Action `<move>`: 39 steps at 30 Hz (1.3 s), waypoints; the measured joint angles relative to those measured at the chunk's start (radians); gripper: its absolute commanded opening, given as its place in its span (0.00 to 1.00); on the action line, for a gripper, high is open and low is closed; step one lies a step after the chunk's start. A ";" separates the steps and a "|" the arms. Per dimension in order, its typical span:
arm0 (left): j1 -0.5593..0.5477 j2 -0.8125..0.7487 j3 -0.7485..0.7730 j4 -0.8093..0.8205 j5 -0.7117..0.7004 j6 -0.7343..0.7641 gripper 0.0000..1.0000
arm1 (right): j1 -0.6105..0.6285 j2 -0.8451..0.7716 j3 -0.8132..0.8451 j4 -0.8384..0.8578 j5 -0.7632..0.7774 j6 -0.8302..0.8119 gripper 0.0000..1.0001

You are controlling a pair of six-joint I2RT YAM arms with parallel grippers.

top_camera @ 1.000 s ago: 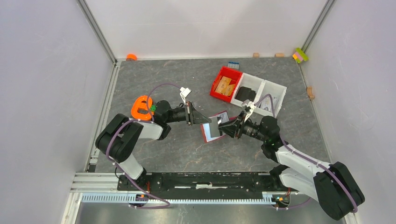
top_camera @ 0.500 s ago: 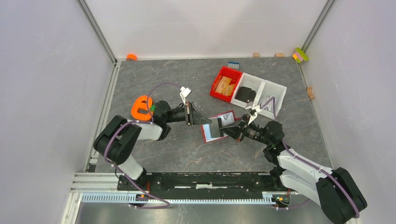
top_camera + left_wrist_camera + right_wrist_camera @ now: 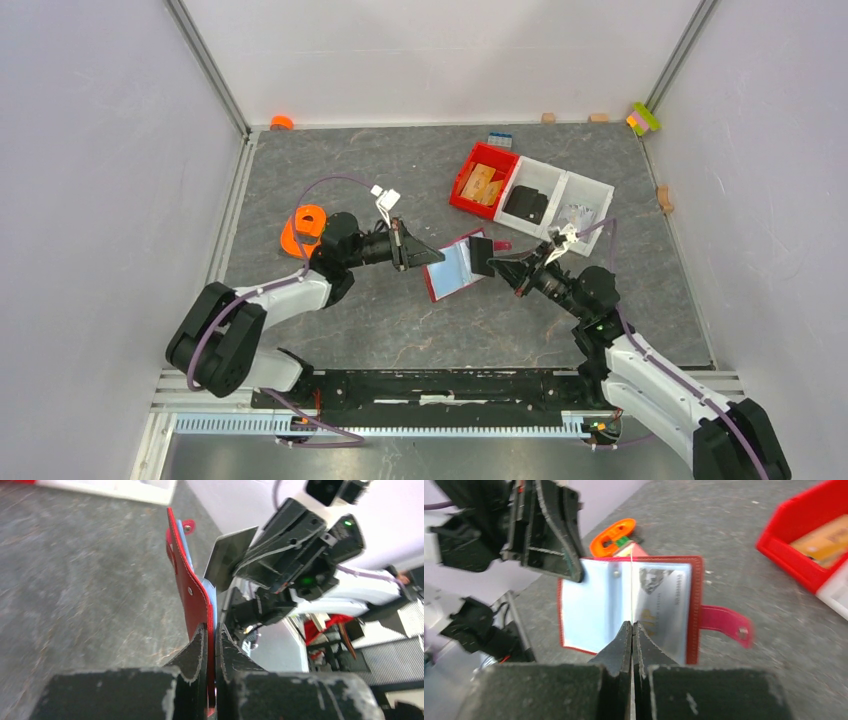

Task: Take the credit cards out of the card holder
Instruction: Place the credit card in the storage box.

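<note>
The card holder (image 3: 452,272) is a dark red folding wallet, held open and tilted up off the table. My left gripper (image 3: 418,254) is shut on its left edge, and in the left wrist view the red cover (image 3: 192,587) runs straight into the closed jaws (image 3: 210,628). My right gripper (image 3: 500,264) is shut on a thin grey credit card (image 3: 481,257), seen edge-on (image 3: 631,580) in the right wrist view. Behind it, the holder's pockets show a light blue card (image 3: 589,605) and a grey card (image 3: 659,602). A red snap strap (image 3: 724,622) hangs off the holder's right side.
A bright red bin (image 3: 462,180) with tan wooden pieces and two white bins (image 3: 578,196) stand behind the right gripper. An orange object (image 3: 306,226) lies beside the left arm. Small blocks (image 3: 643,118) sit along the back wall, and a blue piece (image 3: 499,139) lies behind the red bin.
My right gripper closed on a grey card and drew back to the right with it. The left arm swung and turned the holder a little, keeping it up off the table.
</note>
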 measured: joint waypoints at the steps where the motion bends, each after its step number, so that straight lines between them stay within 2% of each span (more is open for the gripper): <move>1: 0.000 -0.009 0.000 -0.053 -0.025 0.024 0.07 | -0.005 -0.005 0.000 -0.025 0.029 -0.006 0.00; 4: 0.000 -0.021 0.006 -0.192 -0.092 0.084 0.06 | -0.017 -0.023 0.007 -0.138 0.155 -0.032 0.00; 9: 0.000 -0.012 0.019 -0.312 -0.144 0.117 0.07 | -0.032 0.016 0.090 -0.343 0.389 -0.068 0.00; 19: -0.001 0.018 0.048 -0.434 -0.214 0.142 0.07 | -0.078 0.307 0.340 -0.447 0.603 -0.069 0.00; 25: -0.006 0.018 0.059 -0.476 -0.245 0.156 0.08 | -0.136 0.494 0.473 -0.466 0.623 -0.021 0.00; 31: -0.011 0.021 0.085 -0.531 -0.282 0.186 0.07 | -0.214 0.640 0.536 -0.433 0.598 0.056 0.00; 39: -0.019 0.053 0.113 -0.592 -0.318 0.209 0.07 | -0.301 0.913 0.683 -0.341 0.426 0.148 0.02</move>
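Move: The black credit card is already out and pinched in the right hand. The storage box's middle compartment, the one with the black cards, lies about 24 cm ahead, 12 cm to the right and 17 cm below that hand. The red compartment is some 28 cm straight ahead, the right-hand compartment about 20 cm ahead and 23 cm right, and the card holder 6 cm to the left. From the left hand, the middle compartment is roughly 24 cm ahead and 22 cm right. Still pinching the card, the right hand swings away from the holder, first right, forward and down, then mostly forward to the middle compartment, some 23 cm forward, 11 cm right and 10 cm down. It turns about 45 degrees clockwise while its fingers tip down. The left hand keeps its grip on the holder and lowers it about 10 cm, fingers tipping down. ##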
